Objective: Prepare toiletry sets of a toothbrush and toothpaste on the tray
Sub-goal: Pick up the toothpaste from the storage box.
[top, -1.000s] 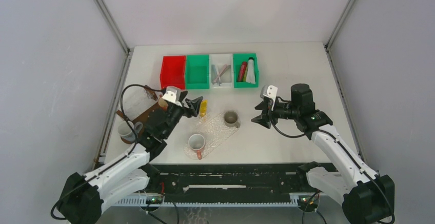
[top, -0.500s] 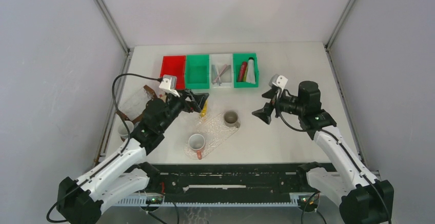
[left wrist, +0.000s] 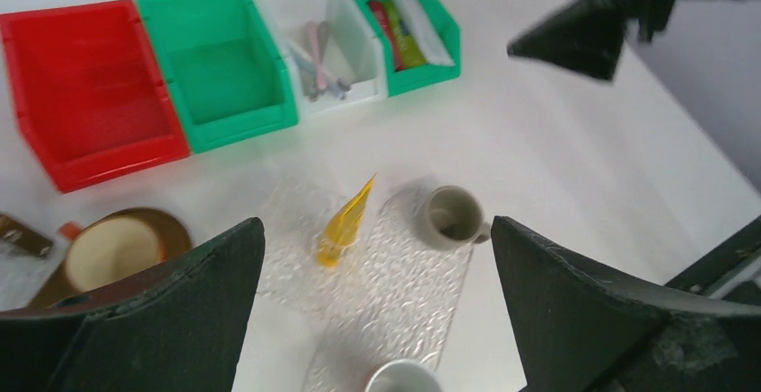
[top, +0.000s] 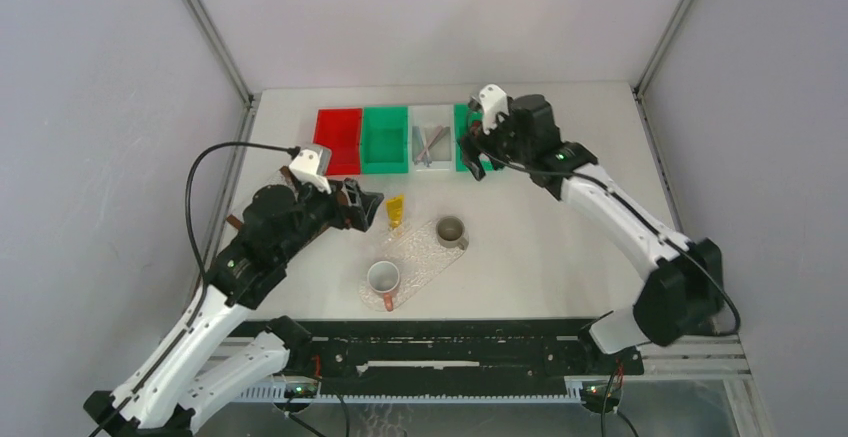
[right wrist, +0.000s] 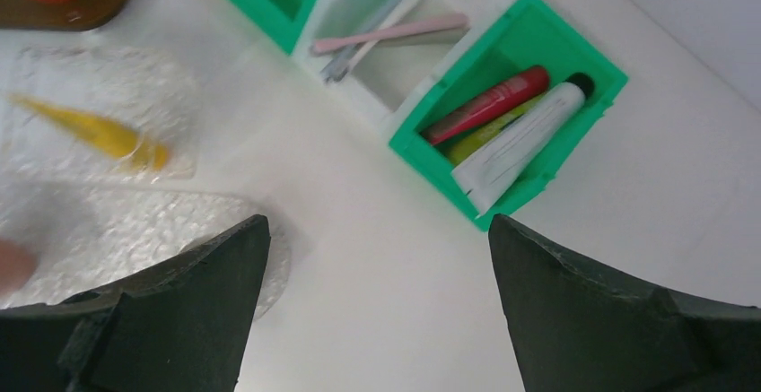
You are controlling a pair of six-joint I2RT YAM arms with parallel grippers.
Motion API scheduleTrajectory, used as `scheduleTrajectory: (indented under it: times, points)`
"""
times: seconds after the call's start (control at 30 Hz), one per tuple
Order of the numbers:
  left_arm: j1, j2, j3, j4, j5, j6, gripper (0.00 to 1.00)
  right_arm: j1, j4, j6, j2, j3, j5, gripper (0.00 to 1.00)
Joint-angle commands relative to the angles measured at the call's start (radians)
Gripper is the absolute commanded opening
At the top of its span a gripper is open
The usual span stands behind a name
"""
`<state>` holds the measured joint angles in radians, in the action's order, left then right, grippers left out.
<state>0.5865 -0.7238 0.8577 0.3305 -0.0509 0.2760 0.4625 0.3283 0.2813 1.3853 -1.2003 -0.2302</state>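
A yellow toothpaste tube [top: 395, 211] [left wrist: 345, 223] lies on a small clear textured tray [top: 425, 257] [left wrist: 404, 293] beyond the larger one with the cups. My left gripper [top: 370, 209] [left wrist: 375, 230] hangs open just left of that tube, holding nothing. Pink and pale toothbrushes [left wrist: 316, 58] [right wrist: 395, 30] lie in the white bin [top: 431, 137]. Red [right wrist: 489, 102], white [right wrist: 522, 135] and yellow-green tubes lie in the right green bin [right wrist: 588, 65]. Over that bin's near left edge my right gripper [top: 472, 157] [right wrist: 377, 226] stands open and empty.
A grey cup [top: 451, 231] and a white cup with a pink handle [top: 383, 277] stand on the tray. A red bin [top: 338, 140] and an empty green bin [top: 385, 139] sit in the back row. A brown saucer with a cup [left wrist: 112, 248] is at the left.
The right arm has swung from the table's right middle up to the bins. The left gripper has drawn back left from the yellow tube. Both jaws have widened.
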Motion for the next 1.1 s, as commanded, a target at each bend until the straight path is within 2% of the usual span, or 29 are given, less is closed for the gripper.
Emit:
scheduleTrajectory:
  times: [0.0,0.1,0.17,0.27,0.33,0.57,1.07]
  points:
    - [-0.007,0.082,-0.012,0.119,-0.07,-0.15,1.0,0.033,0.099,-0.033,0.189,-0.223,0.287,0.98]
    - [-0.022,0.148,-0.037,0.11,-0.092,-0.171,1.0,0.051,0.137,-0.084,0.34,-0.372,0.408,0.95]
    - [-0.046,0.184,-0.067,0.101,-0.058,-0.18,1.0,0.064,0.166,-0.094,0.435,-0.472,0.486,0.89]
    - [-0.142,0.236,-0.139,0.093,0.041,-0.188,1.0,0.068,0.2,-0.098,0.568,-0.579,0.572,0.79]
    - [-0.192,0.271,-0.18,0.082,0.07,-0.163,1.0,0.066,0.206,-0.093,0.622,-0.617,0.609,0.76]
    - [-0.234,0.297,-0.176,0.071,0.141,-0.162,1.0,0.058,0.205,-0.081,0.729,-0.652,0.639,0.66]
    - [-0.256,0.302,-0.178,0.068,0.154,-0.158,1.0,0.02,0.213,-0.073,0.852,-0.685,0.668,0.61]
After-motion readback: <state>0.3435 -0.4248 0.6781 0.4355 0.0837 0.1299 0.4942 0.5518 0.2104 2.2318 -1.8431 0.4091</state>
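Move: The white toothpaste lies in the right-hand green box, about 20 cm ahead of the right gripper, 4 cm to its right and some 20 cm below. The green toothpaste lies level with it, 2 cm to its left. The red one is 4 cm to its left, also level. The toothbrushes in the white box are about 14 cm to its left and 1 cm nearer. From the left gripper the white toothpaste is some 32 cm ahead, 29 cm right and 26 cm below. Swing the right gripper forward about 15 cm, then sink it nearly 16 cm, mostly once the reach is nearly done, to just over the near end of the white toothpaste. On the way turn the wrist clockwise and tip the fingers steeper down, narrowing them from wide open to about two-thirds. Meanwhile draw the open left gripper leftward, then down, away from the yellow toothpaste. ##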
